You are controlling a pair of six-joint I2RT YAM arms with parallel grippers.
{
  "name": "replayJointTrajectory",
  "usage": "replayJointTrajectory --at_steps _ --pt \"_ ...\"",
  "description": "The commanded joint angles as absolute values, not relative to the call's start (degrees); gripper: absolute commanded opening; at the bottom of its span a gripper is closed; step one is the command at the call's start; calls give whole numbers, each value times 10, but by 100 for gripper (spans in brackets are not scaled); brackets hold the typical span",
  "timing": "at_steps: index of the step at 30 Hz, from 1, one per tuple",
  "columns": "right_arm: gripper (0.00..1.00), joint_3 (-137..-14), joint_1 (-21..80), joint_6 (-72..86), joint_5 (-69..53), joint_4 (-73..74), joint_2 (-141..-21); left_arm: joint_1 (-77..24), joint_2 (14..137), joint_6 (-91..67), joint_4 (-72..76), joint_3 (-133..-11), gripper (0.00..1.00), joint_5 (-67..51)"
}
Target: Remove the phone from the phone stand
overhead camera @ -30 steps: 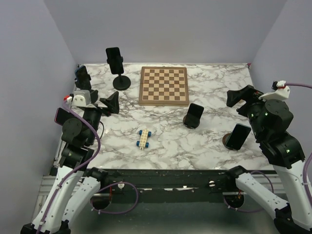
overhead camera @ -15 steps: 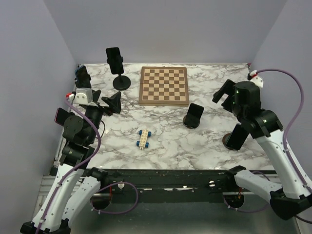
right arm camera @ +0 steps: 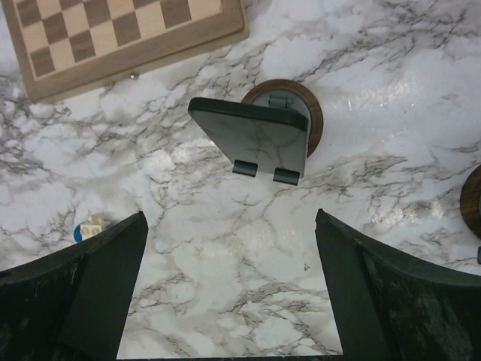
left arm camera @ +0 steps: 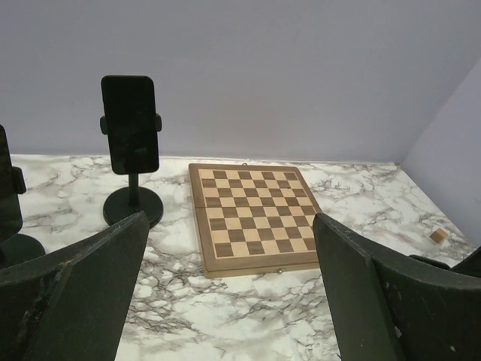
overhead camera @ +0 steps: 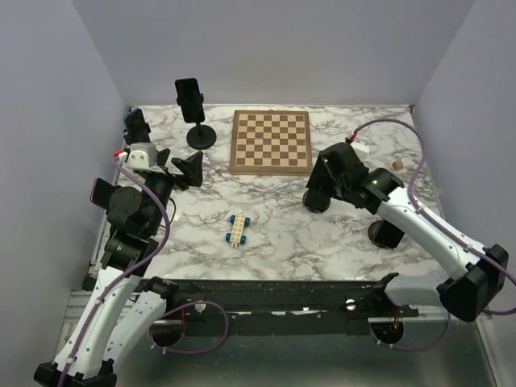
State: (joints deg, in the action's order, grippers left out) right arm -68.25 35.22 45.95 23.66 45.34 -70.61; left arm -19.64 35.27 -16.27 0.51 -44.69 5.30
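A black phone [right arm camera: 249,138] leans on a stand with a round brown base [right arm camera: 316,114], right of the table's middle. In the top view this phone [overhead camera: 318,201] is half hidden under my right gripper [overhead camera: 321,182]. From the right wrist, my right gripper [right arm camera: 230,218] hovers open above bare marble just in front of the phone, touching nothing. My left gripper [overhead camera: 187,169] is open at the left side, well away from it. The left wrist view has my left gripper [left arm camera: 231,218] facing the chessboard [left arm camera: 252,214] with nothing between its fingers.
A tall stand holds another phone [overhead camera: 190,98] at the back left. Two more phones [overhead camera: 137,125] [overhead camera: 103,192] stand along the left edge, and one [overhead camera: 388,234] near the right front. A chessboard [overhead camera: 271,142], a small toy car [overhead camera: 238,228] and a wooden cube [overhead camera: 397,164] lie on the marble.
My right arm has swung from the table's right edge leftward and now reaches over the phone right of centre. The left arm has barely shifted. Both grippers stayed open.
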Motion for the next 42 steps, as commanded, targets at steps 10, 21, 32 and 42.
replayJointTrajectory --at_steps 10,21,32,42 --pt "100 -622 420 548 359 391 -788 -200 369 -178 1 -469 98 28" --pt "100 -517 420 502 424 231 -781 -199 374 -180 1 -469 98 30" --pt "100 -515 420 454 435 153 -808 -199 382 -181 1 -470 98 28" --pt "98 -552 420 508 467 213 -843 -200 384 -182 -12 -470 98 31"
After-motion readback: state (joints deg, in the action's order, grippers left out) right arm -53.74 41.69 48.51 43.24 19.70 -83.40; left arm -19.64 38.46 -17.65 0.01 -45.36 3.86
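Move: The phone to be removed leans in its stand about 5 cm ahead of the right hand and some 10 cm below it, with almost no sideways offset. From that hand, the second phone stand's phone is about 9 cm back and 20 cm to the right, the toy car 3 cm back and 25 cm to the left on the table, and the chessboard's middle about 34 cm ahead and 14 cm left. From the left hand, the target phone lies some 38 cm right, 6 cm ahead and 26 cm lower. Lower the open right gripper about 10 cm towards the phone, shifting slightly left at the start, then ease it some 3 cm forward to bring the fingers to the phone's two side edges. On the way down roll the wrist about 10 degrees so its left side dips, and late on lift the fingertips a little from their downward slant. Keep the fingers wide open; don't grip yet. ##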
